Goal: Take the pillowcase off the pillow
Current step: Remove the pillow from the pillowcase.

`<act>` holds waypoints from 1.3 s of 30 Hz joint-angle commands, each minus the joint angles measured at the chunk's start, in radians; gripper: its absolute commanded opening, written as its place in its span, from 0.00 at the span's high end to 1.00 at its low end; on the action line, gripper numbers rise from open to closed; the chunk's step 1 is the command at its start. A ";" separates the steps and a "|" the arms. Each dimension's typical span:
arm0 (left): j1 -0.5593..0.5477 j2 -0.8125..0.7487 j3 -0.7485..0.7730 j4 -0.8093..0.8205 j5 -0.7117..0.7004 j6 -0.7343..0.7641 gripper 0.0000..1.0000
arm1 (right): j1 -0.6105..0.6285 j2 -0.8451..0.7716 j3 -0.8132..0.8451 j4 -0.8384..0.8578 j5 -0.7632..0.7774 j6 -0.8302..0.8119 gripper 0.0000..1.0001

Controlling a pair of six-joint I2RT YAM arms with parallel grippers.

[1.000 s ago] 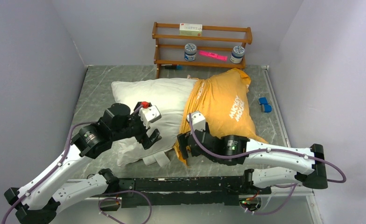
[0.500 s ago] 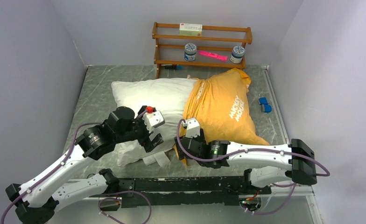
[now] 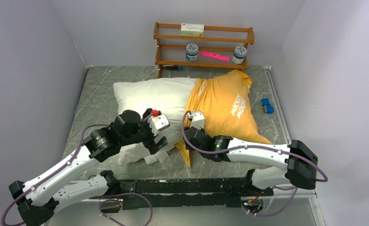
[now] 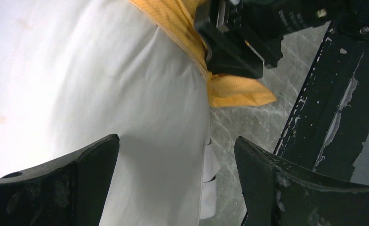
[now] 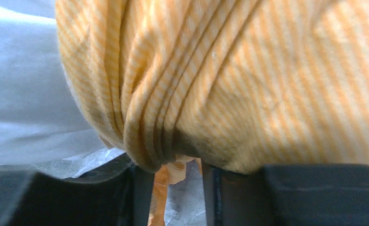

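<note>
The white pillow (image 3: 149,96) lies across the table, its right half inside the orange-yellow pillowcase (image 3: 225,110), lettering side up. My left gripper (image 3: 156,143) hovers open over the pillow's near corner; in the left wrist view its fingers (image 4: 175,155) straddle the white pillow (image 4: 79,84), with the pillowcase's edge (image 4: 229,89) beyond. My right gripper (image 3: 192,135) sits at the pillowcase's bunched open edge. In the right wrist view its jaws (image 5: 177,188) stand narrowly apart around a fold of the pillowcase (image 5: 248,84), whose bunched hem hides the tips.
A wooden shelf rack (image 3: 204,44) with jars, a box and a pink item stands at the back. A blue object (image 3: 267,105) lies at the right. White pillow tags (image 3: 156,160) hang near the black rail (image 3: 182,186). Grey walls enclose three sides.
My right gripper has moved down at the pillowcase's bunched hem. My left gripper has shifted a little right over the pillow's corner. The pillowcase has nudged slightly back.
</note>
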 commanded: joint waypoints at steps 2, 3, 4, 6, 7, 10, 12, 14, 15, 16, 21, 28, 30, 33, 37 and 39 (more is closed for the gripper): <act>-0.023 0.015 -0.020 0.078 -0.049 0.005 0.03 | -0.051 -0.071 -0.020 0.052 0.018 -0.071 0.68; -0.029 0.021 -0.020 0.079 -0.054 0.007 0.03 | -0.053 -0.082 -0.020 0.047 0.016 -0.079 0.72; -0.035 0.028 -0.019 0.081 -0.061 0.008 0.03 | -0.054 -0.093 -0.022 0.043 0.015 -0.093 0.76; -0.048 0.038 -0.018 0.089 -0.083 0.009 0.04 | -0.059 -0.115 -0.025 0.039 0.012 -0.111 0.84; -0.054 0.047 -0.015 0.092 -0.096 0.006 0.03 | -0.062 -0.124 -0.027 0.038 0.009 -0.118 0.87; -0.073 0.074 0.004 0.094 -0.129 -0.006 0.04 | -0.066 -0.144 -0.033 0.044 0.005 -0.133 1.00; -0.095 0.089 0.009 0.099 -0.153 -0.003 0.03 | -0.068 -0.156 -0.037 0.054 0.002 -0.140 1.00; -0.130 0.098 0.008 0.101 -0.201 0.002 0.03 | -0.069 -0.162 -0.039 0.061 -0.004 -0.148 1.00; -0.152 0.102 0.009 0.102 -0.234 0.004 0.04 | -0.071 -0.166 -0.036 0.061 -0.003 -0.151 1.00; -0.173 0.105 0.008 0.105 -0.262 0.005 0.04 | -0.072 -0.170 -0.035 0.060 -0.005 -0.156 1.00; -0.301 0.083 -0.040 0.183 -0.401 0.105 0.03 | -0.074 -0.193 -0.024 0.062 -0.016 -0.174 1.00; -0.348 0.072 -0.111 0.310 -0.464 0.283 0.03 | -0.074 -0.213 -0.017 0.059 -0.033 -0.185 1.00; -0.351 0.066 -0.146 0.360 -0.482 0.333 0.03 | -0.075 -0.222 -0.014 0.058 -0.035 -0.188 1.00; -0.354 0.067 -0.205 0.435 -0.485 0.405 0.03 | -0.074 -0.234 -0.013 0.058 -0.037 -0.193 1.00; -0.355 0.103 -0.255 0.533 -0.518 0.436 0.03 | -0.075 -0.237 -0.006 0.056 -0.047 -0.201 1.00; -0.355 0.127 -0.264 0.566 -0.555 0.443 0.03 | -0.074 -0.237 -0.003 0.056 -0.051 -0.203 1.00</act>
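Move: The gathered orange hem of the pillowcase already lies between the right hand's half-open fingers, about 1 cm ahead at their height; the case's loose corner hangs some 7 cm back and 5 cm below, and the bare pillow's near edge is about 4 cm left. From the left hand that near edge is roughly 6 cm right, 1 cm ahead and 7 cm below, with the hem about 10 cm right, level ahead and 10 cm lower. The right fingers, already closing, shut fully on the gathered hem of the pillowcase and pinch it while the hand rises about 4 cm and drifts some 2 cm left. Wide open throughout, the left hand goes about 4 cm right and 4 cm down to the near edge of the white pillow beside the case mouth, rolling about 30 degrees around its own pointing line (clockwise from behind the hand), until its fingers straddle that edge and one dents the upper face. ##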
